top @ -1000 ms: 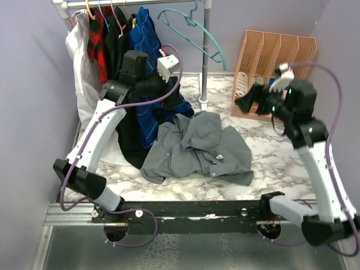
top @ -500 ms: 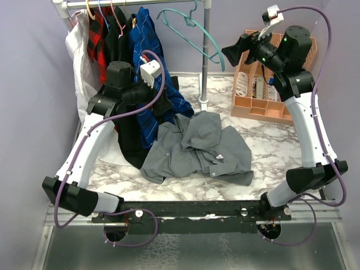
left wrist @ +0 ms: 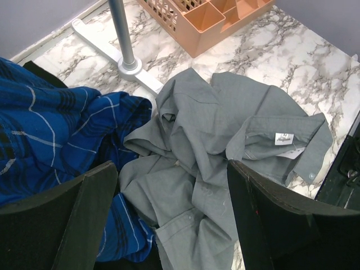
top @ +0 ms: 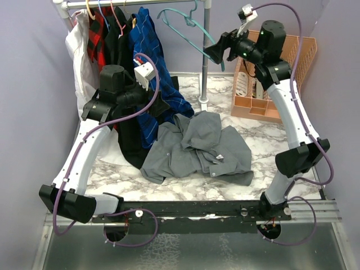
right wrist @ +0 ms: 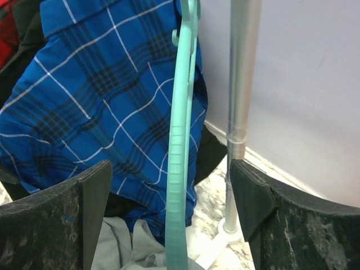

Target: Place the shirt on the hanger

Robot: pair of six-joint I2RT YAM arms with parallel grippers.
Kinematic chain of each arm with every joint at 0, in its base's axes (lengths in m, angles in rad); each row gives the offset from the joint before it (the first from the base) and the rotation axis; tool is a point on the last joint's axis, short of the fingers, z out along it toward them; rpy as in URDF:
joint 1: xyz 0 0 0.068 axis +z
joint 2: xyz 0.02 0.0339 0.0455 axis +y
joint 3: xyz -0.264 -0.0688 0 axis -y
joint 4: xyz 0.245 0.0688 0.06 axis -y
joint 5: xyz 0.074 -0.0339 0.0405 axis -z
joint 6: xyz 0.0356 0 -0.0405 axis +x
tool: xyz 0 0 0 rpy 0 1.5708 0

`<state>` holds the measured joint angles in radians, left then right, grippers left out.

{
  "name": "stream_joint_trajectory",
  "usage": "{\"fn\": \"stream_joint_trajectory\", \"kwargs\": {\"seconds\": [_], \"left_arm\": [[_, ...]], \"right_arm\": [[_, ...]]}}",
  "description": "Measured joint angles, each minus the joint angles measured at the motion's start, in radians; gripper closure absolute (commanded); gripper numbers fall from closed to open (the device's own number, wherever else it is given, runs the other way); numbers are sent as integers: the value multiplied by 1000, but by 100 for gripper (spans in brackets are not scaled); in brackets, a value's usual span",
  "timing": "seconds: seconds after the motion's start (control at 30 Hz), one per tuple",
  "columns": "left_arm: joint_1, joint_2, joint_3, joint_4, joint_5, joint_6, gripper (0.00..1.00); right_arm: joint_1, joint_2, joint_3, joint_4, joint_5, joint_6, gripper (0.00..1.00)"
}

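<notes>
The grey shirt (top: 197, 147) lies crumpled on the marble table, its white neck label facing up; it also shows in the left wrist view (left wrist: 225, 129). The teal hanger (top: 191, 28) hangs by its hook from the rail at the back. My right gripper (top: 216, 52) is open, raised to the hanger's lower arm; in the right wrist view the hanger (right wrist: 180, 169) runs between the open fingers, not gripped. My left gripper (top: 162, 104) is open and empty, above the shirt's left edge beside the hanging clothes; the left wrist view (left wrist: 171, 166) looks down on the shirt.
A clothes rail (top: 135, 3) on a metal pole (top: 206, 50) holds a blue plaid shirt (top: 149, 50), a red-and-black plaid shirt (top: 98, 34), dark garments and a white one (top: 79, 62). An orange desk organiser (top: 264, 84) stands at the back right.
My right arm has risen from beside the organiser and swung left up to the teal hanger. My left arm has drawn back left a little. The shirt has not moved.
</notes>
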<state>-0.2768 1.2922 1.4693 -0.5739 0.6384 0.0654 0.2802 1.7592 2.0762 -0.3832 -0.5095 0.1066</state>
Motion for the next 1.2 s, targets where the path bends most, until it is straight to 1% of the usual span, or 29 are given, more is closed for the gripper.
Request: {"fn": "stream_joint_trajectory", "kwargs": {"seconds": [0.13, 0.27, 0.33, 0.53, 0.6, 0.63, 0.83, 1.07, 1.2], "left_arm": [[0, 0, 0, 0, 8, 1, 19], [0, 0, 0, -1, 10, 9, 19], [0, 0, 0, -1, 10, 13, 19], [0, -7, -5, -3, 13, 27, 19], [0, -10, -6, -3, 13, 32, 19], [0, -11, -8, -3, 13, 35, 19], [0, -14, -14, -6, 16, 49, 19], [0, -14, -13, -92, 121, 129, 18], [0, -14, -10, -140, 145, 179, 19]], "right_arm": [[34, 37, 0, 2, 16, -8, 31], [61, 75, 5, 10, 35, -14, 35], [71, 96, 21, 10, 43, -15, 42], [76, 155, 111, 8, 55, -17, 78], [76, 167, 137, 8, 56, -16, 96], [76, 170, 145, 9, 56, -16, 99], [76, 173, 150, 12, 71, -11, 99], [79, 173, 157, 17, 75, -8, 99], [79, 165, 178, 18, 74, -2, 99]]}}
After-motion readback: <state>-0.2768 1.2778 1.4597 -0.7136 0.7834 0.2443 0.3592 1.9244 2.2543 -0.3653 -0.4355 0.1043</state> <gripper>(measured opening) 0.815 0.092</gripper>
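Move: The near, low-hanging end of the teal hanger lies just beyond the right hand's open fingers, about 3 cm ahead, 4 cm to the left and 2 cm below. The rack post stands some 10 cm ahead and 2 cm left at the same height; the blue plaid shirt hangs about 6 cm ahead, 21 cm left and 10 cm lower. The gray shirt lies on the table, roughly 14 cm back, 5 cm left and 43 cm down. From the left hand that hanger end is some 17 cm ahead, 14 cm right and 8 cm up. The hanger's near end is taken by the right hand, which slides about 5 cm left and forward around it, dipping nearly 4 cm and coming part-way back up, then pinches the teal bar shut between both fingers, holds, and starts lifting a couple of centimetres. Late on, the empty left hand, still open, draws back some 3 cm and sinks slightly, turning about 10 degrees clockwise over the gray shirt. ##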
